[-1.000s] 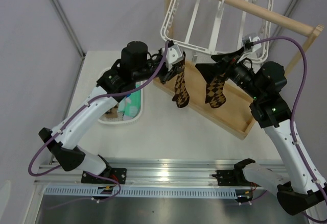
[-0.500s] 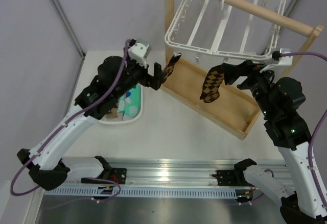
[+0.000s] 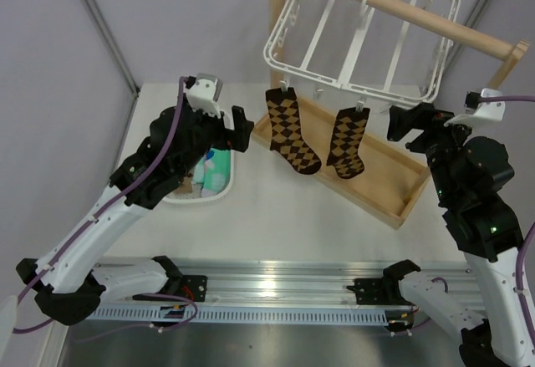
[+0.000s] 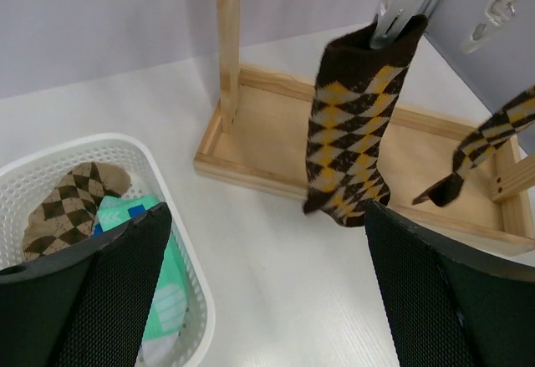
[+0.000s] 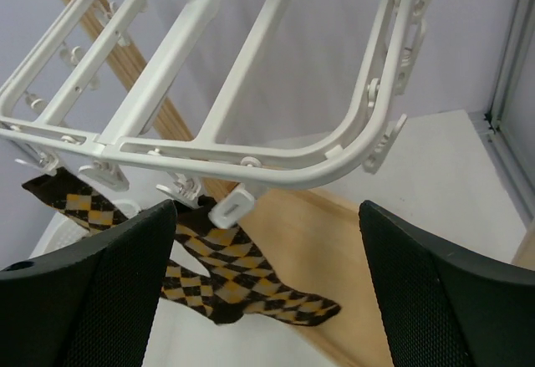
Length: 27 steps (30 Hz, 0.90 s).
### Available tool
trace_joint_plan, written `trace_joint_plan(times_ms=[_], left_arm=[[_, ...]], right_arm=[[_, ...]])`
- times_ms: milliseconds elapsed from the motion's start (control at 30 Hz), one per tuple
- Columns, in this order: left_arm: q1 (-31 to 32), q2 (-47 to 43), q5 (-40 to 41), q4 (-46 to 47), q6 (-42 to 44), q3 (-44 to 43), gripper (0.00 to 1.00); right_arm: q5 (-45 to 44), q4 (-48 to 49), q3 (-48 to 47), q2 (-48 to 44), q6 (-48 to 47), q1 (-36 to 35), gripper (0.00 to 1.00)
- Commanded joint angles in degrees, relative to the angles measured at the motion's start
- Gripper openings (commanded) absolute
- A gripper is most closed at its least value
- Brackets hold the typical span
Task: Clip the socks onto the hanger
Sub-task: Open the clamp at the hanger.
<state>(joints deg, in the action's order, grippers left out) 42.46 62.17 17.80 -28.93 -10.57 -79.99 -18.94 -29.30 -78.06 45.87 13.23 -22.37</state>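
Observation:
The white grid hanger (image 3: 359, 41) hangs from a wooden rod. Two brown-and-tan argyle socks hang from its front clips, one on the left (image 3: 292, 129) and one on the right (image 3: 347, 141). My left gripper (image 3: 238, 130) is open, just left of the left sock and apart from it. In the left wrist view, that sock (image 4: 355, 133) hangs from a white clip (image 4: 397, 12) ahead of the empty left gripper (image 4: 267, 300). My right gripper (image 3: 410, 123) is open to the right of the other sock. In the right wrist view, the hanger's frame (image 5: 251, 162) and the sock (image 5: 226, 275) sit beyond the empty right gripper (image 5: 267, 292).
A white mesh basket (image 3: 201, 201) under the left arm holds an argyle sock (image 4: 71, 204) and mint green socks (image 4: 125, 216). The wooden stand's tray base (image 3: 393, 191) lies under the hanging socks. Its post (image 4: 227, 41) rises at the tray's left corner.
The left gripper opened, let go of the left sock and drew back left. The right arm pulled away to the right. The hanger still hangs askew, but both socks now hang straight.

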Motion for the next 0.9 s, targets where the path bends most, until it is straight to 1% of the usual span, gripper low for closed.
trace_joint_plan(times_ms=[0, 200, 367, 433, 500, 567, 667, 700, 767, 800, 867], left_arm=[[-0.4, -1.3, 0.9, 0.0, -1.6, 0.8, 0.99], [-0.4, -1.5, 0.5, -0.2, -1.4, 1.2, 1.0], [-0.4, -2.3, 0.4, -0.2, -1.2, 1.8, 1.0], [-0.4, -2.8, 0.5, -0.2, -1.2, 2.0, 1.0], [-0.4, -3.1, 0.6, -0.1, -1.0, 2.3, 1.0], [-0.4, -3.5, 0.7, 0.0, -0.9, 2.6, 1.0], [-0.4, -3.8, 0.8, 0.2, -0.7, 2.8, 1.0], [-0.4, -3.9, 0.8, 0.1, -0.7, 2.9, 0.99], [-0.4, -4.1, 0.8, 0.2, -0.5, 2.9, 0.99], [-0.4, -4.1, 0.8, 0.2, -0.5, 2.9, 1.0], [-0.4, -4.3, 0.9, 0.2, -0.4, 3.0, 1.0]], right_arm=[[-2.6, 1.5, -0.9, 0.7, -2.7, 0.1, 0.92], [-0.8, 4.9, 0.5, 3.0, -4.9, 0.1, 0.88], [-2.4, 7.6, 1.2, 4.9, -5.5, 0.5, 0.85], [-2.5, 8.4, 1.6, 5.4, -5.6, 0.7, 0.81], [-2.7, 9.3, 1.9, 6.0, -5.7, 0.8, 0.78], [-3.1, 10.0, 2.3, 6.3, -5.9, 1.1, 0.78], [-2.9, 10.7, 2.6, 7.0, -6.0, 1.5, 0.71], [-2.8, 10.8, 2.6, 7.3, -5.9, 1.5, 0.64], [-2.1, 11.2, 2.8, 7.5, -5.9, 1.4, 0.59], [-1.9, 11.3, 3.0, 7.5, -5.9, 1.4, 0.53], [-0.7, 10.8, 2.9, 7.6, -5.9, 1.4, 0.47]])
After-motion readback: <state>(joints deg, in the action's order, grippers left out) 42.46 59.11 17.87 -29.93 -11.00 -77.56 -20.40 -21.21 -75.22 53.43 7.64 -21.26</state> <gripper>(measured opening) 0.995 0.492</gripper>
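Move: The next empty clamp, just right of the one holding the right-hand sock, lies about 5 cm ahead of the right hand, some 2 cm to its left and 2 cm lower. The right-hand sock hangs with its middle roughly 11 cm left, 5 cm ahead and 12 cm down; another empty clamp sits about 19 cm left, 8 cm ahead and 2 cm down. From the left hand, the clamp aimed at is some 35 cm right, 2 cm ahead and 3 cm higher. The right hand reaches about 5 cm forward and a couple of centimetres down, up to the hanger's front rail, bringing its fingers around the empty clamp just right of the right-hand sock. Its fingers, nearly wide open at first, close to about half, mostly as the reach runs out, so that the clamp's tab ends between them, nearer the right finger; whether they already touch it can't be seen. ##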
